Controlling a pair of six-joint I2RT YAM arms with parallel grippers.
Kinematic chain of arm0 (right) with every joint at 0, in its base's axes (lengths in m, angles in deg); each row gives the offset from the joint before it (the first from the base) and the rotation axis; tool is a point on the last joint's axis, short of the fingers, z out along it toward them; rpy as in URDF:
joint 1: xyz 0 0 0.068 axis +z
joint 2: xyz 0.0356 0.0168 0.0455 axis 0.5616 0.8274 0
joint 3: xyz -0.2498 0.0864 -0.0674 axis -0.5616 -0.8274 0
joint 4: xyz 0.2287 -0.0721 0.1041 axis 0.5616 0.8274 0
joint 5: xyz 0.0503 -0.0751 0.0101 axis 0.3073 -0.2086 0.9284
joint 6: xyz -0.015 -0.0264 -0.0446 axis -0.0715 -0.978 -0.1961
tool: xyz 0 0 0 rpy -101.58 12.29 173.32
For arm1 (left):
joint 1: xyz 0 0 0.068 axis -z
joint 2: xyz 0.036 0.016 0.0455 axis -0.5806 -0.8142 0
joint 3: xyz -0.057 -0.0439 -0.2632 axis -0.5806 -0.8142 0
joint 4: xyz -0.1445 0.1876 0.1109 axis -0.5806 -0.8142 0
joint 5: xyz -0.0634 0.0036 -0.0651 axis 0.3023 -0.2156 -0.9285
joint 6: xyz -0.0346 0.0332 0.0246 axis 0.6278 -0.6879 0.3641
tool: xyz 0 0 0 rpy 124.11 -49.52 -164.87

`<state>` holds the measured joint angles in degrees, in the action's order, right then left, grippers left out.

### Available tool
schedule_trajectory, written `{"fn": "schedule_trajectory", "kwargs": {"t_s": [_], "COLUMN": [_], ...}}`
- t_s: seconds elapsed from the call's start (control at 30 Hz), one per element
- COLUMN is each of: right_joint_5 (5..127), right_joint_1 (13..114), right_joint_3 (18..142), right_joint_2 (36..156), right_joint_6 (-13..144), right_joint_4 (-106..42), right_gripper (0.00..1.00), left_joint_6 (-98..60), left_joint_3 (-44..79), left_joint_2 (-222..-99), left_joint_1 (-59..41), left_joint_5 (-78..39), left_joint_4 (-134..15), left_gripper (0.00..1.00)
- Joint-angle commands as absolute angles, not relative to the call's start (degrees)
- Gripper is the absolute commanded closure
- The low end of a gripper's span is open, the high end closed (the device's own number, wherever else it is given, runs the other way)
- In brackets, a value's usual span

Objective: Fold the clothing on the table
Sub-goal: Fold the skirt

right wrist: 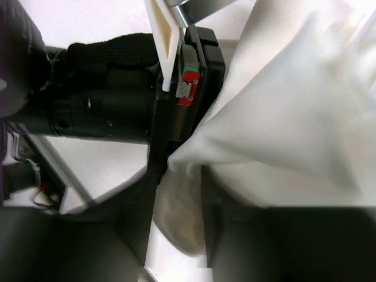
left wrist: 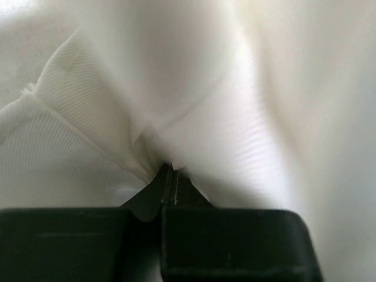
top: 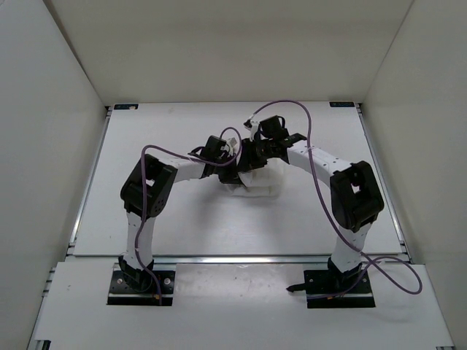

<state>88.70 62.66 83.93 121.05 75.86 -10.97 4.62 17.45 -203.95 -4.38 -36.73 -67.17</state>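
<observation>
The clothing (top: pixel 258 183) is a white ribbed fabric bunched in a small heap at the middle of the table (top: pixel 182 226). Both arms meet over it. My left gripper (left wrist: pixel 168 171) is shut, and a pinched fold of the clothing (left wrist: pixel 205 88) fans out from its tips. In the top view the left gripper (top: pixel 235 173) sits at the heap's left edge. My right gripper (right wrist: pixel 181 169) has its fingers apart, with a corner of the clothing (right wrist: pixel 282 111) lying loosely in the gap. From above, the right gripper (top: pixel 253 157) is just behind the heap.
The left arm's black wrist and camera (right wrist: pixel 111 106) sit right against my right gripper. Purple cables (top: pixel 306 138) loop over both arms. Silver rails (top: pixel 383 182) edge the table, and white walls close in on three sides.
</observation>
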Motion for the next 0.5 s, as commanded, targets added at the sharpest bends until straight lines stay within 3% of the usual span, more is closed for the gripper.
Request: {"fn": "schedule_trajectory", "kwargs": {"t_s": [0.0,0.03,0.07,0.1,0.17,0.23,0.27,0.33,0.47], "right_joint_5": [89.2,87.4,86.6,86.7,87.3,87.1,87.0,85.6,82.6], "right_joint_1": [63.4,63.3,63.4,62.9,61.6,59.4,59.0,57.6,54.0], "right_joint_3": [86.4,86.7,86.4,86.7,86.5,84.0,83.3,80.4,74.9], "right_joint_2": [120.3,119.3,117.6,116.5,112.1,108.1,105.3,101.7,97.2], "right_joint_6": [77.1,76.5,76.5,76.5,78.2,79.8,80.3,79.9,78.9], "right_joint_4": [-13.9,-13.8,-13.3,-12.9,-13.7,-15.1,-16.5,-17.1,-17.0], "right_gripper": [0.62,0.47,0.44,0.42,0.41,0.39,0.38,0.35,0.42], "left_joint_6": [4.7,5.0,5.3,5.6,6.0,5.6,5.8,5.7,5.6], "left_joint_3": [14.6,14.2,13.6,12.8,12.6,12.5,12.3,10.5,9.7], "left_joint_2": [-201.6,-200.8,-200.2,-198.8,-195.6,-192.6,-190.2,-186.6,-179.4], "left_joint_1": [-4.2,-4.6,-4.9,-5.4,-6.7,-8.0,-8.7,-10.2,-14.7], "left_joint_5": [-38.7,-39.3,-39.7,-40.0,-40.5,-39.8,-38.8,-38.1,-35.4], "left_joint_4": [-67.6,-67.3,-66.1,-66.1,-65.2,-66.2,-66.4,-66.1,-67.6], "left_gripper": [1.00,1.00,1.00,1.00,0.88,0.66,0.63,0.47,0.35]}}
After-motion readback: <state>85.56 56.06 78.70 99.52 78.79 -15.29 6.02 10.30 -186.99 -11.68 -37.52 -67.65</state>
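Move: Left gripper is shut on the skirt low over the table, with the folded bundle's middle about 6 cm to its right and 1 cm ahead, at about fingertip height. Right gripper, just starting to open at the skirt's carried-over end, hangs higher: that middle lies about 3 cm to its right, 1 cm back and 11 cm below, and the left gripper's fingertips are some 3 cm to its left, 1 cm back and 11 cm down. Open the right fingers wide to let go of the skirt's carried-over end, then lift them about 13 cm and swing right off the bundle, tipping the fingers up some 20 degrees. A moment later open the left gripper, release the cloth at the table and pull it up about 9 cm and out to the left, nearly 5 cm, clear of the other hand. ##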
